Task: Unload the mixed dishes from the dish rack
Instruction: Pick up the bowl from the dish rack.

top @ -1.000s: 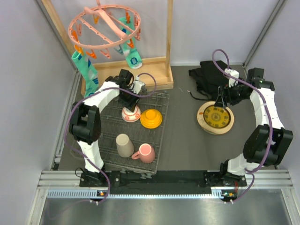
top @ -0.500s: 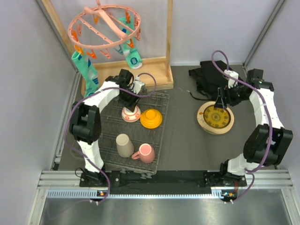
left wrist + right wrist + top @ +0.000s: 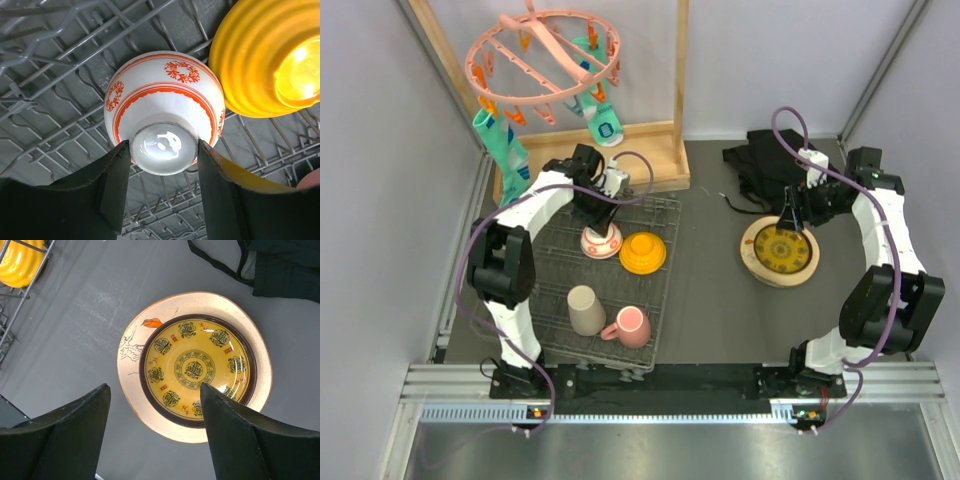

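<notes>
The dark wire dish rack lies on the left of the table. On it stand an upside-down red-white bowl, an upside-down orange bowl, a beige cup and a pink mug. My left gripper is shut on the red-white bowl, its fingers pressed on both sides of the white foot ring. On the right, a small yellow patterned plate rests on a cream bird-painted plate on the table. My right gripper hangs open just above them, holding nothing.
A wooden frame with a pink peg hanger and socks stands behind the rack. A black cloth bundle lies behind the stacked plates. The orange bowl sits close beside the gripped bowl.
The left arm has shifted very slightly with the red-white bowl in its grip. The right arm and the plates have not moved.
</notes>
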{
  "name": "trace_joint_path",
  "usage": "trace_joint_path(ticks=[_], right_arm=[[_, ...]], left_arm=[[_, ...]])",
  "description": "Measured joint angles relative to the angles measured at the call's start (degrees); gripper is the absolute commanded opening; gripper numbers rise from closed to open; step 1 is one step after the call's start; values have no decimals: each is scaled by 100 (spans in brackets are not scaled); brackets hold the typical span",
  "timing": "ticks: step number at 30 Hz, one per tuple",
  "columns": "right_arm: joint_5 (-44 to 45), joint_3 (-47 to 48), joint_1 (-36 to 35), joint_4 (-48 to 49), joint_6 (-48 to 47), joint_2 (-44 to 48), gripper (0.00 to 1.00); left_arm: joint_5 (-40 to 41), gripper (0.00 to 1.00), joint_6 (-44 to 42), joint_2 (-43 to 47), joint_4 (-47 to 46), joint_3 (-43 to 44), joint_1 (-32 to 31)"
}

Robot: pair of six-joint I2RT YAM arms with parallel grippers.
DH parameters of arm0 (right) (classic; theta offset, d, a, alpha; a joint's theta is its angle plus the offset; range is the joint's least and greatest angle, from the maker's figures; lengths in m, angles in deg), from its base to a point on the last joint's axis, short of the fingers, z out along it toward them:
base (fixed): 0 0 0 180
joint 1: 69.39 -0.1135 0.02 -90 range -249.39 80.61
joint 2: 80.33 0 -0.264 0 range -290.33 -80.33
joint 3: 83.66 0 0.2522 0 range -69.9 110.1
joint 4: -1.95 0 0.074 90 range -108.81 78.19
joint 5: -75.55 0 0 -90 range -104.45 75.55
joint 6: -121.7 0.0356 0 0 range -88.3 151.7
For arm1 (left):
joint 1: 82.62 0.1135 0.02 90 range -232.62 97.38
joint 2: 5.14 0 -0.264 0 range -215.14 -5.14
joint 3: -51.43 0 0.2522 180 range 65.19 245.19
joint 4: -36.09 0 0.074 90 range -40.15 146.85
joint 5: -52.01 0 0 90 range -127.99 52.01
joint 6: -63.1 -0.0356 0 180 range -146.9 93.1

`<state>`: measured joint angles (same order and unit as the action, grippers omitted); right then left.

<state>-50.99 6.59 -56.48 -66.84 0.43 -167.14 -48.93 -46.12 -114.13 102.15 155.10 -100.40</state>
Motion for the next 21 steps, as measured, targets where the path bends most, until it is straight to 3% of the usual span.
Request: trace_joint_path(ticks=[13,21], right_arm=[[4,20,-87,-13,13,0,73],[-149,693,-1021,-28,282,0,75]], left_arm=[[0,0,4,369,57,76,17],[-748,0,129,964,92,76,446]])
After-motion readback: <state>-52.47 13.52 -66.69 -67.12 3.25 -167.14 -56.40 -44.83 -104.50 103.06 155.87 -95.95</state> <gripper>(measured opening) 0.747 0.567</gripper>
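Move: The bowl, white with red rings, is already pinched by its foot in the left fingers, its middle about 3 cm below and 2 cm back. From that hand the yellow bowl sits some 10 cm right and 5 cm back; the grey cup is roughly 20 cm back and 5 cm left. From the right hand the white bowl is some 47 cm left, about level fore and aft, and the plate stack is almost beneath, about 3 cm back and 2 cm left. Left hand lifts the bowl, still pinched by its foot, about 7 cm; right swings 6 cm left, rising. ##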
